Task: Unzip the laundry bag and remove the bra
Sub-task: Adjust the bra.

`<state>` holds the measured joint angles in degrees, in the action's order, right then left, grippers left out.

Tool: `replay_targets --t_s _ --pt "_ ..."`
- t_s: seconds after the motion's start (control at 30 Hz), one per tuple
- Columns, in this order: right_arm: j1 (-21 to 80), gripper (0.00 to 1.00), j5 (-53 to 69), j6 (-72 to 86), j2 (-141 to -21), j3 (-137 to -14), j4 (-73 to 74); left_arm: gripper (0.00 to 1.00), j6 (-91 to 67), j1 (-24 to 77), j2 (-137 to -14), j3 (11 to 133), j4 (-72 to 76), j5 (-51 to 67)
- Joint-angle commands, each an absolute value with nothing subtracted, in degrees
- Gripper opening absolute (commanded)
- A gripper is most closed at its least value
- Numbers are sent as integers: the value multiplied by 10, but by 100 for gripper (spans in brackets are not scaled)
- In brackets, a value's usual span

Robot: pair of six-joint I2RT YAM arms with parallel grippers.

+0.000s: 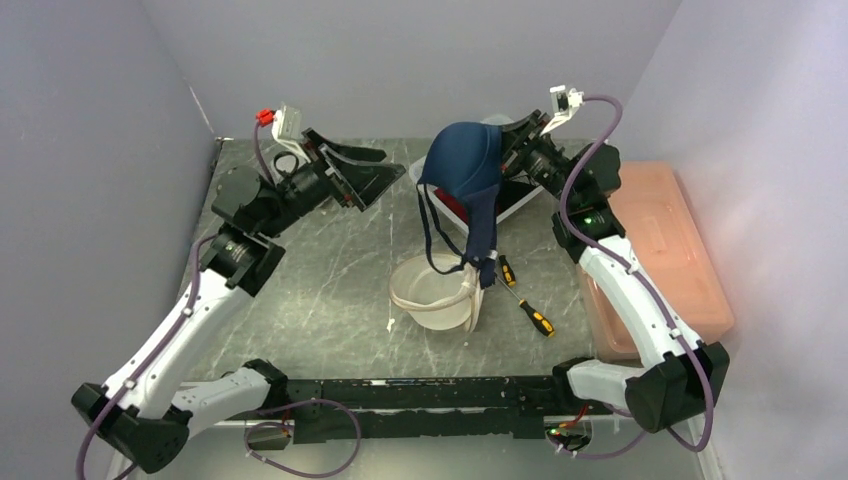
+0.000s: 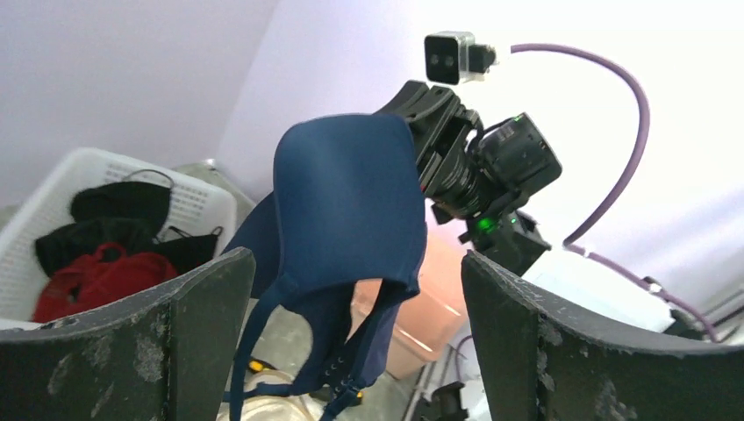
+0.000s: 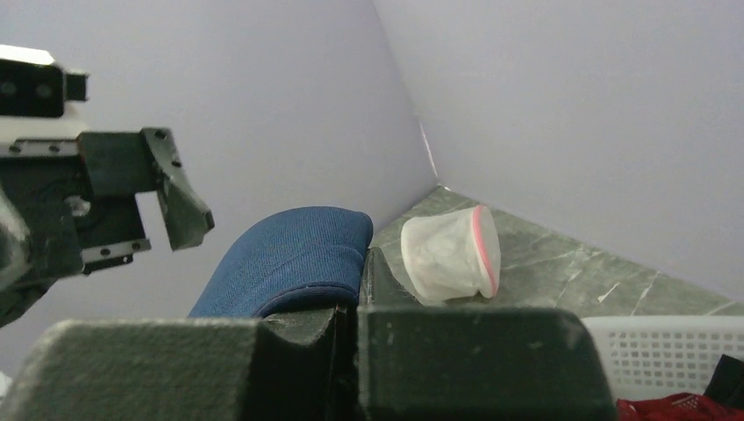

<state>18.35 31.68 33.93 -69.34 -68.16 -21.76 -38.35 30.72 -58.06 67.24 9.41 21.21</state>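
Note:
A navy bra hangs in the air above the back middle of the table, pinched at its top edge by my right gripper, which is shut on it. In the right wrist view the blue cup bulges left of the closed right gripper. The bra's straps trail down to the rim of the pale, round laundry bag, which lies open on the table. My left gripper is open, raised to the bra's left and apart from it. Its camera sees the bra beyond the left gripper.
A white basket with black and red clothes sits behind the bra. A pink lidded bin lies along the right wall. Two yellow-and-black screwdrivers lie right of the bag. A clear pouch with a pink zip lies near the back corner.

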Motion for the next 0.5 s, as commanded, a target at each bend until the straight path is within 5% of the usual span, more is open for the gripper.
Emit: replay_targets --t_s 0.0,0.47 --pt "181 0 350 317 -664 -647 -320 94 -524 274 -615 679 193 332" --pt "181 0 411 379 -655 -615 -413 94 -655 254 -731 691 336 465"
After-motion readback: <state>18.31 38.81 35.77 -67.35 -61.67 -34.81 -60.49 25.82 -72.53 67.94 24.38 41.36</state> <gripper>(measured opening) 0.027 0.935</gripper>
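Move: The blue bra hangs from my right fingers. Its middle is about 16 cm to the right of my left hand, 6 cm ahead and 8 cm lower. From my right hand it lies some 6 cm left, 2 cm back and 7 cm down. Below, from my left hand, the open laundry bag stands about 13 cm right and 2 cm back, and the white basket roughly 28 cm right and 22 cm ahead, both over 40 cm down. I bring my wide-open left hand in towards the hanging bra, about 4 cm right, sinking 3 cm and edging forward, while its wrist swings clockwise and tips down, some 25 degrees in all. My right hand keeps its pinch on the bra and eases about 3 cm back, dipping slightly and rising again as its fingers tip up a little. ##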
